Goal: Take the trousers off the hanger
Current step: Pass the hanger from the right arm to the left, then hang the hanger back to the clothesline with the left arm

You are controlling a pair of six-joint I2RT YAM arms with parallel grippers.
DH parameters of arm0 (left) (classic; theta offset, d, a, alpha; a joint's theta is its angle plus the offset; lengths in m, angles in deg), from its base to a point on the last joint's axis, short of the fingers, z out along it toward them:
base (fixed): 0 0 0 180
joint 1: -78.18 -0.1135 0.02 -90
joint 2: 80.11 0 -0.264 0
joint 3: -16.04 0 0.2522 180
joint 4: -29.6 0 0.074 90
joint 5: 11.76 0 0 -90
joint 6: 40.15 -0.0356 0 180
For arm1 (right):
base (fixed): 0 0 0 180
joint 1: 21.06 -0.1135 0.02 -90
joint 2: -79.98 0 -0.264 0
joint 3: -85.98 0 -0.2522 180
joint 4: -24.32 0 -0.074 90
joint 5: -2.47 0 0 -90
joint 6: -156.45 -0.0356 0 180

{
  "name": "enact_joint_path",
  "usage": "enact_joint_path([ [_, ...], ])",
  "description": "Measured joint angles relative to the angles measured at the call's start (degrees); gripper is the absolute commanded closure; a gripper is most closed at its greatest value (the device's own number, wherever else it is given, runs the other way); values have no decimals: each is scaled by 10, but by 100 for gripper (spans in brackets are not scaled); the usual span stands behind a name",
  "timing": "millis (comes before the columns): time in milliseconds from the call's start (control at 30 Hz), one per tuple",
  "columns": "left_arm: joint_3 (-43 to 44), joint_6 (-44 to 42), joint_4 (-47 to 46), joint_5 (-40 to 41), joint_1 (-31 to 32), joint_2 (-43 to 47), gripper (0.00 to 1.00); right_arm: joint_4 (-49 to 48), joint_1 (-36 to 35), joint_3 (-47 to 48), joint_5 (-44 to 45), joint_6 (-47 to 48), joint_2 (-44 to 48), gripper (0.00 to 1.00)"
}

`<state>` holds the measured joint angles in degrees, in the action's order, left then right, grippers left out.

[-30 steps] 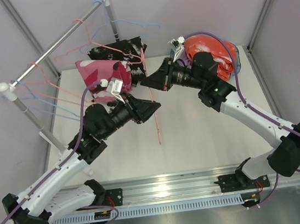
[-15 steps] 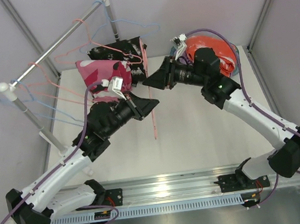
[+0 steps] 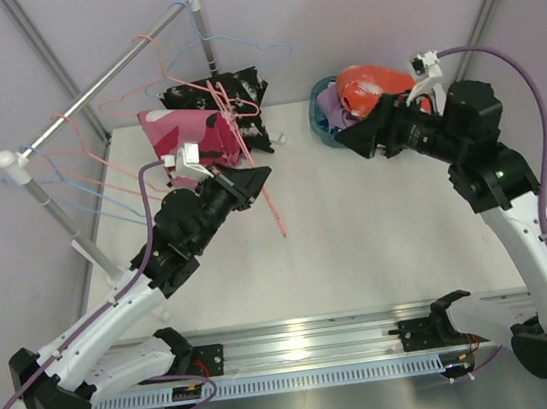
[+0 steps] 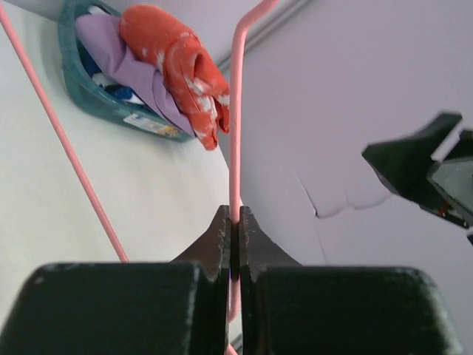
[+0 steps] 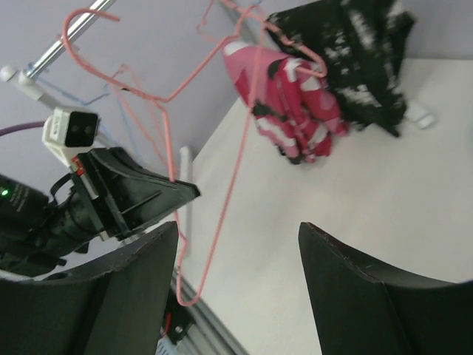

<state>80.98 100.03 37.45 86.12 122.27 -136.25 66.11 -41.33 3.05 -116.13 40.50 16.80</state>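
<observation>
A thin pink wire hanger (image 3: 272,210) slants over the table, and my left gripper (image 3: 265,173) is shut on it; the left wrist view shows the jaws pinched on the wire (image 4: 235,133). The pink-magenta trousers (image 3: 189,135) and the black speckled trousers (image 3: 228,91) bunch at the table's back left, behind the hanger's top. The orange trousers (image 3: 371,86) and the lavender trousers (image 3: 332,106) lie in a teal basket (image 3: 325,129). My right gripper (image 3: 344,141) hangs open and empty beside that basket, apart from the hanger (image 5: 222,214).
A metal rail (image 3: 97,87) on two posts crosses the back left corner, with several bare pink and blue wire hangers (image 3: 79,180) dangling from it. Grey walls close the table on the left, back and right.
My right gripper has opened, let go of the hanger and swung back to the right by the basket. My left gripper has shut on the hanger, which now tilts differently.
</observation>
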Motion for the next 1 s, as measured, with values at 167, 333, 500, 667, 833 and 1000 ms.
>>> enact_joint_path([
  [167,7,25,0,63,0,-1,100,31,45,0,25,13,24,28],
  [333,27,54,6,133,0,-2,100,49,59,-21,39,17,12,29],
  [500,43,73,33,185,0,-3,100,62,68,-34,50,21,7,29],
  [667,70,74,40,196,9,-25,100,63,76,-35,62,23,7,29],
  [833,76,83,76,241,31,-29,100,63,83,-40,73,23,7,29],
  [1000,134,82,160,289,17,-51,100,62,85,-45,73,23,5,30],
])
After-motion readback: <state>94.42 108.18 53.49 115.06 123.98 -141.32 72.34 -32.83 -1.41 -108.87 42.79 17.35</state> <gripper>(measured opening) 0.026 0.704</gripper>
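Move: The left gripper holds the empty pink hanger. The free stretch of rack rail it is bound for lies about 14 cm ahead of that hand, 25 cm left and 20 cm above. Nearer hang the pink trousers, some 14 cm ahead and 13 cm left, with the black trousers 22 cm ahead and 6 cm left, both about 8 cm lower than the hand. From the right hand, the same rail stretch is roughly 14 cm ahead, 42 cm left and 13 cm up. Keep the left fingers shut on the hanger and carry it left and forward towards the rack, about 7 cm in all, rising 3 cm at first and easing off midway, while turning the hand some 30 degrees counter-clockwise. Draw the empty, open right gripper away from the hanger, about 6 cm right and as much down, easing forward and turning clockwise. ##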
